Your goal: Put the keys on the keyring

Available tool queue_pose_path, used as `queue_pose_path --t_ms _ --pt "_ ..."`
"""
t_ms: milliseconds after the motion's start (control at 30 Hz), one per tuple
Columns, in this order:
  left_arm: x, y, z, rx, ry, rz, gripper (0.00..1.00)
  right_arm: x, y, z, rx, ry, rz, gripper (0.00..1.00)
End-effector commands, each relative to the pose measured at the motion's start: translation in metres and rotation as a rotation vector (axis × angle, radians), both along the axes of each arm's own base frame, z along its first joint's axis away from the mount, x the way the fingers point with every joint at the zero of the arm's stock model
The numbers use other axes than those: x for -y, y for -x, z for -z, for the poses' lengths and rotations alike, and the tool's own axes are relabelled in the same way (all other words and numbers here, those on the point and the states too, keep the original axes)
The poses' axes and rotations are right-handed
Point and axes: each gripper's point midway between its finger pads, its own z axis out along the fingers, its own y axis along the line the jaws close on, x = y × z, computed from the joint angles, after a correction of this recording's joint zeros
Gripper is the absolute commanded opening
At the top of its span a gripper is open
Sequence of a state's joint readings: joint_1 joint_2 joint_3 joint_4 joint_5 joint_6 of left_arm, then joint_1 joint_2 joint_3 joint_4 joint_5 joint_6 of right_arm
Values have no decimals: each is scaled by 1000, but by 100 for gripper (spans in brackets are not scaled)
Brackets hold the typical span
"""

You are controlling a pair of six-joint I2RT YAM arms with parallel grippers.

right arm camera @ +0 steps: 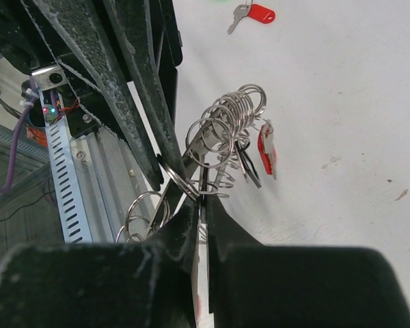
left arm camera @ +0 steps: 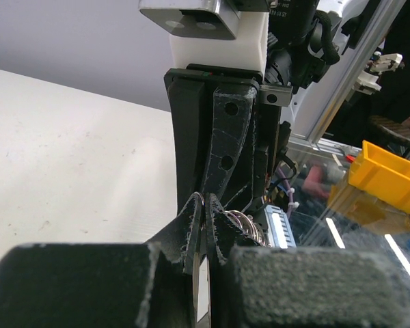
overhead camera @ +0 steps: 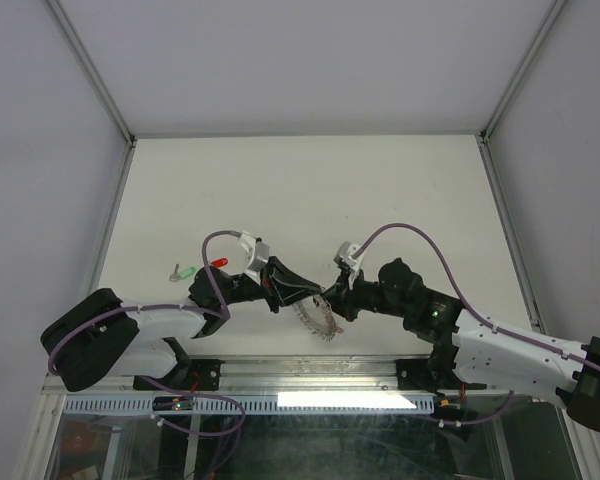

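Note:
The keyring (overhead camera: 318, 320), an open metal loop, hangs between both grippers above the table's near edge. My left gripper (overhead camera: 310, 293) (left arm camera: 206, 205) is shut on its thin wire (left arm camera: 194, 273). Facing it, my right gripper (overhead camera: 332, 300) (right arm camera: 203, 198) is shut on a thin metal blade with a trace of red low between the jaws, apparently a key, its tip at a small wire ring. Several small wire rings (right arm camera: 234, 109) line the loop. A red key (right arm camera: 266, 149) and a black key (right arm camera: 248, 167) hang from them. A loose red key (overhead camera: 218, 263) (right arm camera: 258, 13) and a green key (overhead camera: 184, 271) lie left on the table.
A perforated metal rail (right arm camera: 63, 181) runs along the table's near edge (overhead camera: 310, 375) just under the grippers. A yellow bin (left arm camera: 386, 181) sits below, beyond that edge. Frame posts (overhead camera: 95, 80) stand at the back corners of the white table.

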State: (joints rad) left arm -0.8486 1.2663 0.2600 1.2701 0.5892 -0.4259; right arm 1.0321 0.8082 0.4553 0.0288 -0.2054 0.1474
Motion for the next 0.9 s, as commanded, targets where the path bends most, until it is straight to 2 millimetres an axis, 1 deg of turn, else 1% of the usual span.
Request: queue_pose_path --t_ms 0,367,600,633,733,800,867 --pt "0 2 -43 102 125 23 0 -8 6 -21 27 -40 -64 0" --pt "0 2 -43 103 122 25 0 -5 14 -9 3 2 -101 0" --pt "-1 2 -42 103 121 19 0 1 14 -7 11 15 -88 0" --pt "-1 1 -42 101 119 18 0 4 12 -8 22 19 -73 3" --pt "-2 1 -42 99 120 17 0 13 4 -16 73 28 -25 17" --pt "-2 2 -41 100 119 18 0 20 -2 -27 116 17 15 25" --pt "-3 3 -40 97 117 17 0 27 -8 -40 166 -2 55 28"
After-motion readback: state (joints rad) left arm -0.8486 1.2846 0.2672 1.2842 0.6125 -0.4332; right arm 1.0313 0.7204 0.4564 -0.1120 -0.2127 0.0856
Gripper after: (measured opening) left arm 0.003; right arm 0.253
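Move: My right fingers are already shut on the black key fob, right beside the small ring pinched in my left fingertips. From my right hand, that small ring is roughly 2 cm left, 2 cm up and level fore and aft. The big keyring's middle is some 2 cm back, 2 cm left and 4 cm below. The red tag hanging on it is about 3 cm forward, 5 cm left and 4 cm below. From my left hand, the black fob is about 3 cm right and 2 cm below, level fore and aft. With my left hand staying put and keeping its pinch on the small ring, I ease my right hand back about 1 cm and slightly down, still gripping the black fob. Then my right fingers open to about a quarter, let go of the fob, and I draw that hand some 2 cm to the right, away from the small ring. ##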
